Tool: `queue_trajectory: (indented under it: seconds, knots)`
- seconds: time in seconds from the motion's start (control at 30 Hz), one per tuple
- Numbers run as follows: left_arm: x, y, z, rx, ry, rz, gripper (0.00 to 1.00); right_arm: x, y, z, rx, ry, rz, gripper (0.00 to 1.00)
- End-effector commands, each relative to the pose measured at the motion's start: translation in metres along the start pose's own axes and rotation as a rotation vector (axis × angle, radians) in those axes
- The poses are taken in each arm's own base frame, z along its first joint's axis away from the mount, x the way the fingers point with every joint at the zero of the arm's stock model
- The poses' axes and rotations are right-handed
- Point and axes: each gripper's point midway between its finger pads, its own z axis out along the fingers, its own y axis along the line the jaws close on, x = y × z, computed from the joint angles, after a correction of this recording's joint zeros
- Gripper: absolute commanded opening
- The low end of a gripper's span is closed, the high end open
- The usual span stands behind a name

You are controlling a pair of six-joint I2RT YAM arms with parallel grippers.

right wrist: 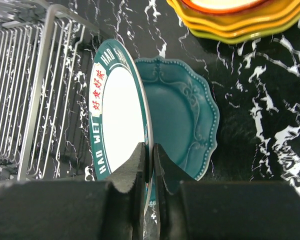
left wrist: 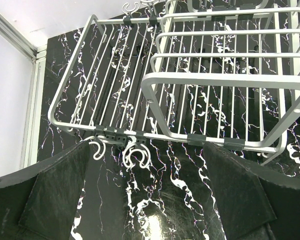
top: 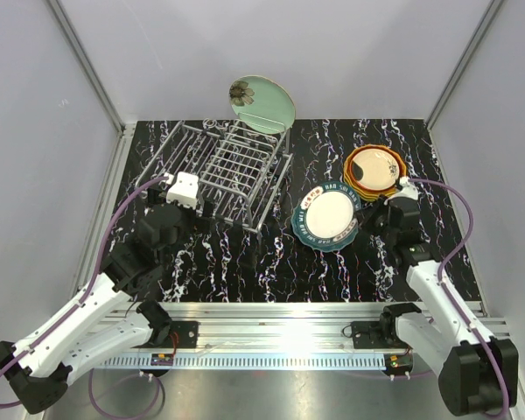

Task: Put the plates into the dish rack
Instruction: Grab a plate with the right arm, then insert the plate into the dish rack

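Observation:
My right gripper is shut on the near rim of the cream-centred plate, which is tilted up on edge. A dark teal plate lies flat on the table just beneath it. In the top view this right gripper sits at the right edge of the cream-centred plate. A stack of red-orange, yellow and lime plates lies behind it. The mint green plate stands at the far end of the dish rack. Open and holding nothing, my left gripper faces the rack's near edge.
White hooks hang from the rack's near bar. The rack's taller raised frame is on its right side. White walls with metal corner posts enclose the black marbled table on three sides.

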Motion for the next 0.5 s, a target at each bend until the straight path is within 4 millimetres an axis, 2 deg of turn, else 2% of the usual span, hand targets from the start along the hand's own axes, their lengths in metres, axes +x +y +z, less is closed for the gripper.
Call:
queue_trajectory:
  seconds: [0.0, 0.3, 0.47]
  knots:
    - [-0.026, 0.005, -0.004, -0.007, -0.066, -0.056, 0.99, -0.034, 0.025, -0.013, -0.105, -0.130, -0.062, 0.00]
    - [-0.030, 0.007, -0.008, -0.010, -0.078, -0.063, 0.99, -0.092, 0.047, -0.053, -0.117, -0.322, -0.160, 0.00]
    - [-0.032, 0.008, -0.010, -0.009, -0.089, -0.071, 0.99, -0.132, 0.073, -0.080, -0.164, -0.429, -0.242, 0.00]
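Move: The teal-rimmed white plate is already pinched by its edge in my right hand; the raised part of the dish rack lies about 27 cm to its left, 8 cm ahead and 5 cm lower. The standing green plate is some 23 cm ahead, 23 cm left and 5 cm higher. Below by roughly 11 cm, the scalloped teal plate sits 3 cm ahead, 8 cm left; the yellow stack, 10 cm below, is 14 cm ahead, 4 cm right. From my left hand that raised rack part is about 10 cm ahead, 12 cm right and 18 cm below. Keeping the white plate's edge pinched, I carry it on up with my right hand, nearly straight and gathering speed, about 9 cm farther above the scalloped plate. As it climbs I tip my fingers upward some 15 degrees and let the hand's left side roll down a little. ##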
